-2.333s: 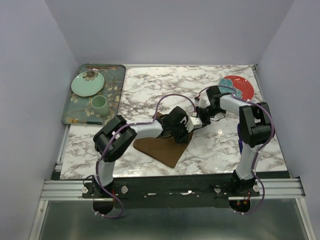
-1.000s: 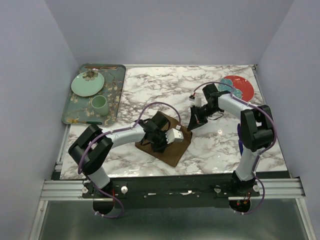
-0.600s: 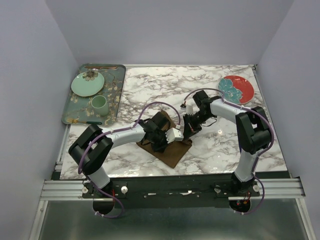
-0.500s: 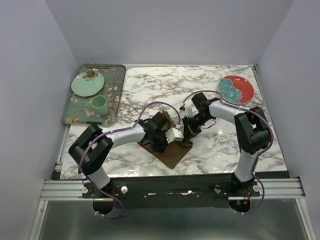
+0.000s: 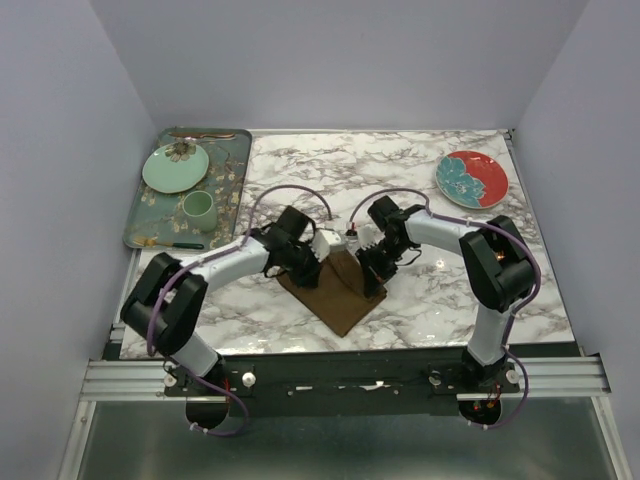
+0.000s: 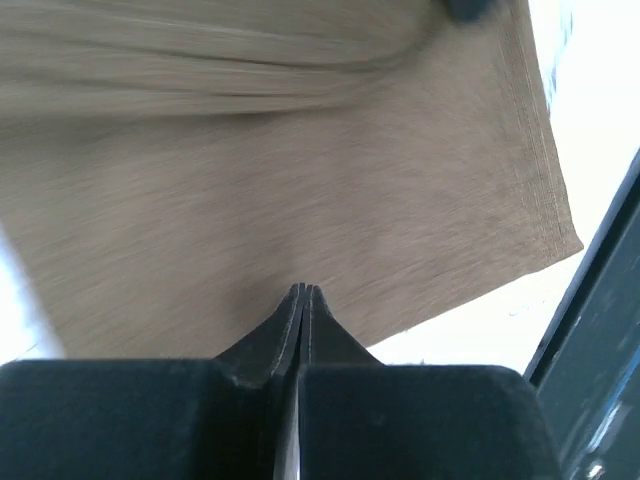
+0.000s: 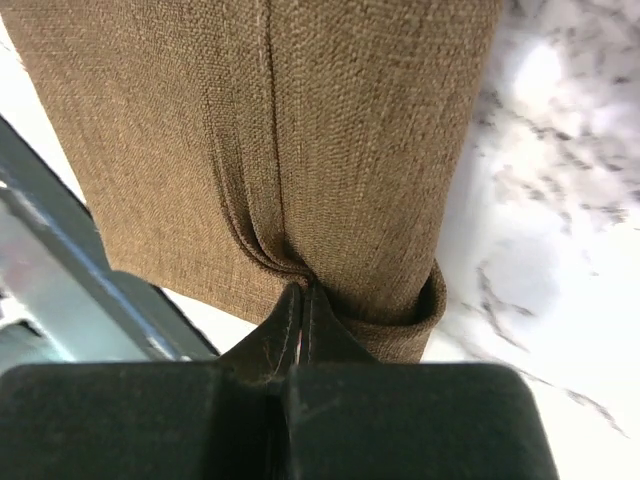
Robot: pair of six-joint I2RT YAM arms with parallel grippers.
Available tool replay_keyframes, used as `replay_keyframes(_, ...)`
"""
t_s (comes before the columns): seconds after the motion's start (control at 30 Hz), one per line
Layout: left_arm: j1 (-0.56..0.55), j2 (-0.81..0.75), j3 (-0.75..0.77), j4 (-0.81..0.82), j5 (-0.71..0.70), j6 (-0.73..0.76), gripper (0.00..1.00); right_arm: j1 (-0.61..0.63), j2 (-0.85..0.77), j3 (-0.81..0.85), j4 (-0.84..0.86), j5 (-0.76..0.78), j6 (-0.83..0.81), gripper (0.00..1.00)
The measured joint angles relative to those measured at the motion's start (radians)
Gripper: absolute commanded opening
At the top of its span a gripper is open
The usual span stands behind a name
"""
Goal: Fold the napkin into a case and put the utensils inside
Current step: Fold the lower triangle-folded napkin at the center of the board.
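The brown napkin [image 5: 335, 300] lies on the marble near the front, its right side lifted and turned over leftward. My right gripper [image 5: 362, 262] is shut on that doubled edge; in the right wrist view the cloth [image 7: 330, 130] puckers into the closed tips [image 7: 305, 287]. My left gripper [image 5: 322, 247] is over the napkin's left part. Its jaws [image 6: 303, 290] are shut, moving just above the cloth [image 6: 300, 180] with no fabric seen between them. The utensils lie on the tray: a copper stick [image 5: 203, 134] at the far rim and a dark slim one [image 5: 180, 245] at the near rim.
The floral tray [image 5: 228, 180] at the far left also holds a green plate [image 5: 175, 167] and a green cup [image 5: 198, 207]. A red plate [image 5: 472, 178] sits at the far right. The dark frame rail runs along the table's near edge.
My right gripper has carried the napkin's right edge leftward and nearer, folding it over. My left gripper has moved leftward from the napkin's middle to its left part.
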Motion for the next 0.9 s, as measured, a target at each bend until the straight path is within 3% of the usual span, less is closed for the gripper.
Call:
replay_keyframes(0.2, 0.239, -0.239, -0.024, 0.094, 0.035, -0.183, 0.31, 0.000, 0.000, 0.047, -0.027, 0.087, -0.116, 0.01)
replay_keyframes(0.3, 0.287, -0.275, 0.006, 0.111, 0.023, -0.251, 0.36, 0.006, 0.000, 0.068, -0.028, 0.130, -0.187, 0.01)
replay_keyframes(0.6, 0.320, -0.082, 0.213, 0.060, -0.037, -0.364, 0.41, 0.060, -0.053, 0.031, 0.007, 0.212, -0.343, 0.01)
replay_keyframes(0.9, 0.317, 0.113, 0.377, 0.034, -0.038, -0.436, 0.43, 0.072, -0.080, 0.004, 0.034, 0.241, -0.385, 0.01)
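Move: From the left hand, just above the brown napkin, the napkin's far corner lies about 9 cm ahead, 5 cm right and 3 cm below; its left corner is some 3 cm ahead and 8 cm left. The fold end pinched in the right hand is about level with the left hand and 14 cm to its right. From the right hand, that far corner is roughly 9 cm ahead and 9 cm left, and the near corner 10 cm back and 8 cm left. Up and forward, the left hand sweeps away from the cloth, rising about 12 cm, then keeps going forward while easing down a little, to end some 17 cm out, above and just beyond the napkin's far corner; it turns counter-clockwise and its fingers open nearly halfway. The right hand keeps its pinch on the fold, slides it forward about 3 cm and twists some 20 degrees counter-clockwise. ##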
